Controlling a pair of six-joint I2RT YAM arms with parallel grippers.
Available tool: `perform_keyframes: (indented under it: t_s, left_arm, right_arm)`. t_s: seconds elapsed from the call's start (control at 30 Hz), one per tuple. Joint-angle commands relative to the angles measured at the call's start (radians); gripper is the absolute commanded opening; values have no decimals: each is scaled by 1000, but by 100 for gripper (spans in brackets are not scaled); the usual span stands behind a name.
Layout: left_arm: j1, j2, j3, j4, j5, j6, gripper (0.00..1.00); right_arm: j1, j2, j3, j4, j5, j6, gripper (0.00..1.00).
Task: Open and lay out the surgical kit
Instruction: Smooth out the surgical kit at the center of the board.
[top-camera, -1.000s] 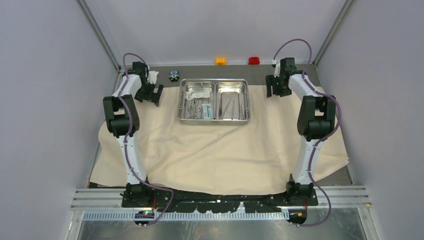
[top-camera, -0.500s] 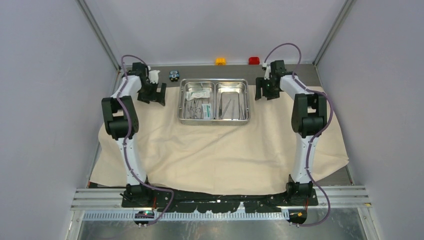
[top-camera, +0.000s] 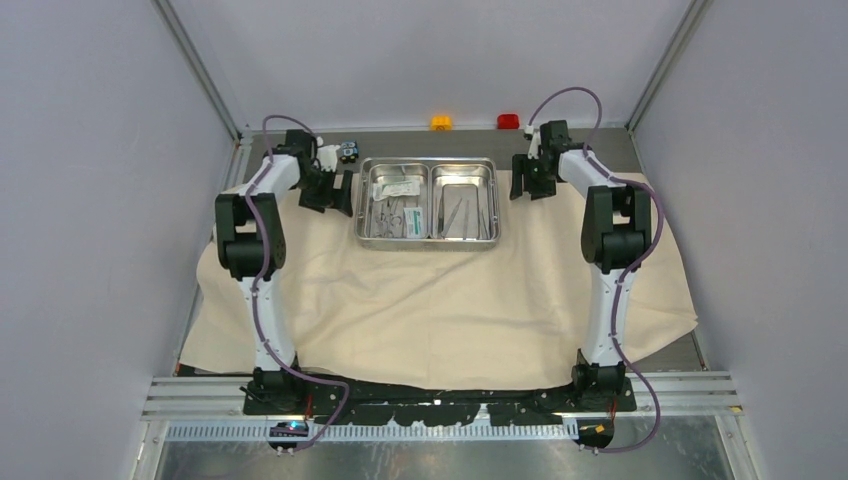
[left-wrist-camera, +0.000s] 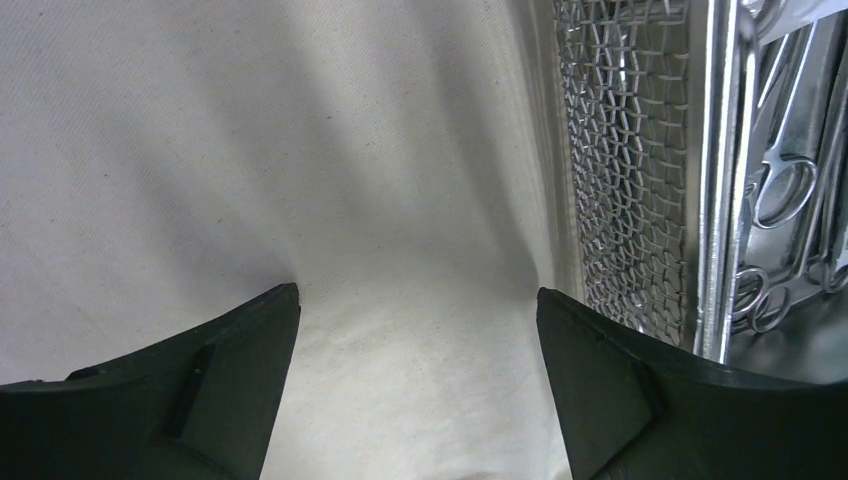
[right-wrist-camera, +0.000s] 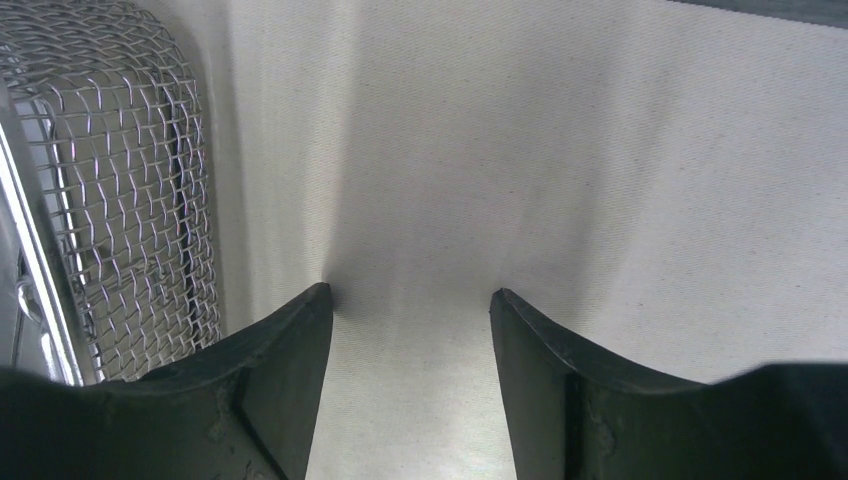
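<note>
The beige cloth wrap (top-camera: 430, 310) lies spread flat over the table. On its far part stands the steel two-compartment tray (top-camera: 428, 162). Ring-handled forceps (left-wrist-camera: 785, 190) and a white-and-green packet (top-camera: 400, 188) lie in its left compartment, thin straight tools (top-camera: 460, 215) in its right. My left gripper (top-camera: 340, 195) hangs open just left of the tray; in the left wrist view (left-wrist-camera: 417, 290) only cloth lies between its fingers, with the tray's mesh wall (left-wrist-camera: 625, 150) at the right. My right gripper (top-camera: 522, 185) is open just right of the tray, over bare cloth (right-wrist-camera: 410, 290), the mesh wall (right-wrist-camera: 130, 180) to its left.
A small black-and-blue block (top-camera: 348, 151) sits behind the left gripper near the tray's far left corner. An orange button (top-camera: 441, 122) and a red button (top-camera: 508, 121) stand at the back wall. Grey walls close in both sides.
The left gripper has moved right, up to the tray's left side. The right gripper has swung left to the tray's right side. Both pairs of jaws have narrowed a little.
</note>
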Motion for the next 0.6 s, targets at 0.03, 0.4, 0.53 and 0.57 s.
perform_keyframes:
  t_s: [0.03, 0.4, 0.53, 0.57]
  left_arm:
    - [-26, -19, -20, 31, 19, -20, 87]
    - [-44, 10, -42, 27, 68, -51, 50]
    - [-46, 31, -34, 20, 101, -69, 37]
    - [-49, 38, -27, 18, 109, -71, 32]
  right_arm:
    - [7, 28, 24, 11, -20, 17, 59]
    - [7, 31, 33, -9, -52, 31, 35]
    - [8, 37, 43, -16, -64, 40, 25]
    - [8, 38, 45, -18, -65, 43, 22]
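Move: Each hand goes for cloth close beside the tray. For the left, the patch is about 3 cm right and 1 cm back, 1 cm below; the tray's middle lies some 28 cm right and 2 cm ahead, the small blue block 17 cm ahead and 3 cm right. For the right, the patch lies straight below, about 1 cm; the tray's middle is roughly 29 cm left and 2 cm back, the red block 23 cm ahead and 3 cm left. Right at the cloth's surface, both grippers draw their fingers together, each closing from well open to roughly a third. The left slides about 3 cm to its right towards the tray's near side wall, sinking slightly, while the right stays in place on its patch beyond the opposite wall; neither wrist turns noticeably. ##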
